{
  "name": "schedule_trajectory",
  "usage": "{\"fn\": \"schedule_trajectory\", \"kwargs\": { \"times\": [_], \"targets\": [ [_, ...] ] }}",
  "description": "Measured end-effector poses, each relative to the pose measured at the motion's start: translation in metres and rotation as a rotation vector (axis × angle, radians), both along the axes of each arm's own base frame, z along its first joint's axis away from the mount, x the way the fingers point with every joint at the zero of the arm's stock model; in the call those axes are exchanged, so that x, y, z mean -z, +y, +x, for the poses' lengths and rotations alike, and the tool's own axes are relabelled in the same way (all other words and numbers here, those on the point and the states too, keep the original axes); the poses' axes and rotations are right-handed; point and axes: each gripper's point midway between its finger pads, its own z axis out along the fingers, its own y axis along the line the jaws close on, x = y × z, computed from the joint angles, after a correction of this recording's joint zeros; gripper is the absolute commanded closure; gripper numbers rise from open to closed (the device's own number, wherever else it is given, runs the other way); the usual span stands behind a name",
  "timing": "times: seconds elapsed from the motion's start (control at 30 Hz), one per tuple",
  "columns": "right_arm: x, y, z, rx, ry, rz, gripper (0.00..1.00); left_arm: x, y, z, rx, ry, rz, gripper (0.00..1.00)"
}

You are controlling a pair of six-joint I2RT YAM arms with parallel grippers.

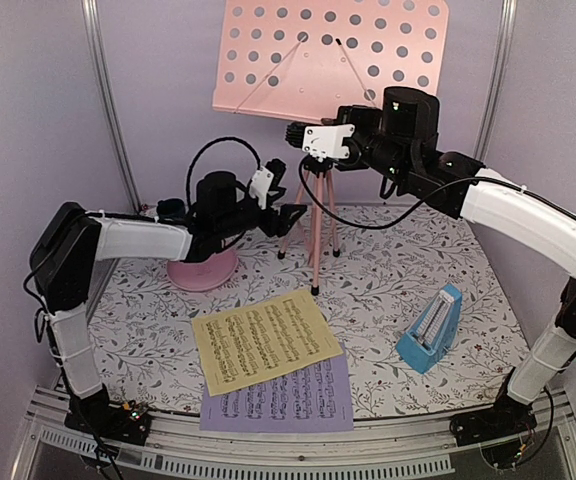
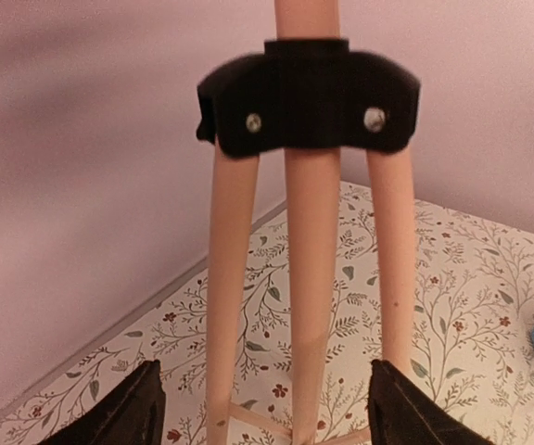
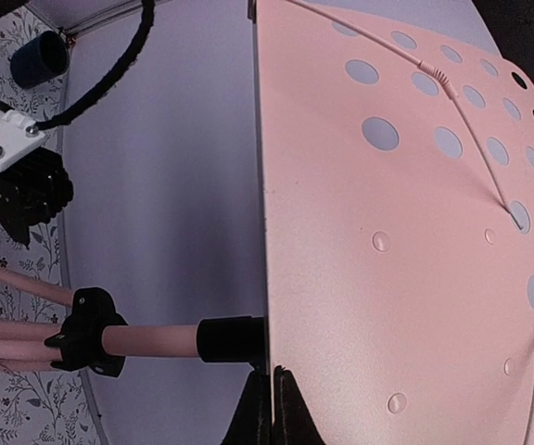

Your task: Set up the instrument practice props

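Note:
The pink music stand stands upright at the back middle, its perforated desk (image 1: 333,55) high over the tripod legs (image 1: 315,225). My right gripper (image 1: 295,134) is shut on the desk's lower edge (image 3: 269,278), fingertips pinched together there (image 3: 273,403). My left gripper (image 1: 290,213) is open, low beside the tripod, with the legs (image 2: 311,278) between and just beyond its fingers (image 2: 142,408), apart from them. The yellow sheet (image 1: 263,340) lies flat at the front, overlapping the lavender sheet (image 1: 298,405). The blue metronome (image 1: 431,330) stands front right.
A round pink plate (image 1: 203,270) sits under the left arm, and a small dark blue cup (image 3: 40,57) stands behind it. A floral mat (image 1: 398,260) covers the table. Purple walls close in the back and sides.

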Motion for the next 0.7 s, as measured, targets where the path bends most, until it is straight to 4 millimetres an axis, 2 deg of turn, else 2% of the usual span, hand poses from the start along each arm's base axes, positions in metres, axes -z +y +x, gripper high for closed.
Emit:
{"fn": "schedule_trajectory", "kwargs": {
  "times": [0.07, 0.13, 0.3, 0.43, 0.53, 0.7],
  "targets": [
    [0.0, 0.001, 0.0, -0.006, 0.0, -0.001, 1.0, -0.017, 0.004, -0.001, 0.0, -0.029, -0.014, 0.25],
    [0.0, 0.002, -0.001, -0.011, 0.0, -0.001, 1.0, -0.025, 0.004, 0.0, 0.002, -0.046, -0.019, 0.28],
    [0.0, 0.002, -0.001, -0.014, -0.001, -0.001, 1.0, -0.025, 0.001, 0.008, -0.001, -0.052, -0.001, 0.35],
    [0.0, 0.002, -0.001, -0.015, -0.001, -0.002, 0.99, -0.017, -0.006, 0.02, -0.007, -0.057, 0.018, 0.43],
    [0.0, 0.003, -0.001, -0.017, -0.004, -0.003, 0.98, 0.001, -0.008, 0.028, -0.022, -0.041, 0.047, 0.5],
    [-0.001, 0.004, -0.001, -0.018, -0.01, -0.002, 0.95, 0.024, -0.008, 0.037, -0.037, -0.019, 0.091, 0.68]
  ]
}}
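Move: The music stand's left leg lies some 5 cm ahead of the left hand and 3 cm to its right, its middle about 4 cm lower. The black leg collar is roughly 3 cm ahead, 5 cm right and 6 cm above this hand; the pink plate lies about level with it, 20 cm left and 18 cm below. From the right hand, the leg is about 6 cm ahead, 4 cm left and 24 cm down. The left hand first lifts about 2.5 cm, then reaches forward nearly 4 cm while sinking some 5 cm from that peak, sliding its open fingers around the stand's left leg below the collar and narrowing them from three-quarters open to well under half, with almost no wrist turn. The right hand stays in place, its fingers still on the lower edge of the pink desk, their squeeze easing off at the end with hardly any gap opened. ##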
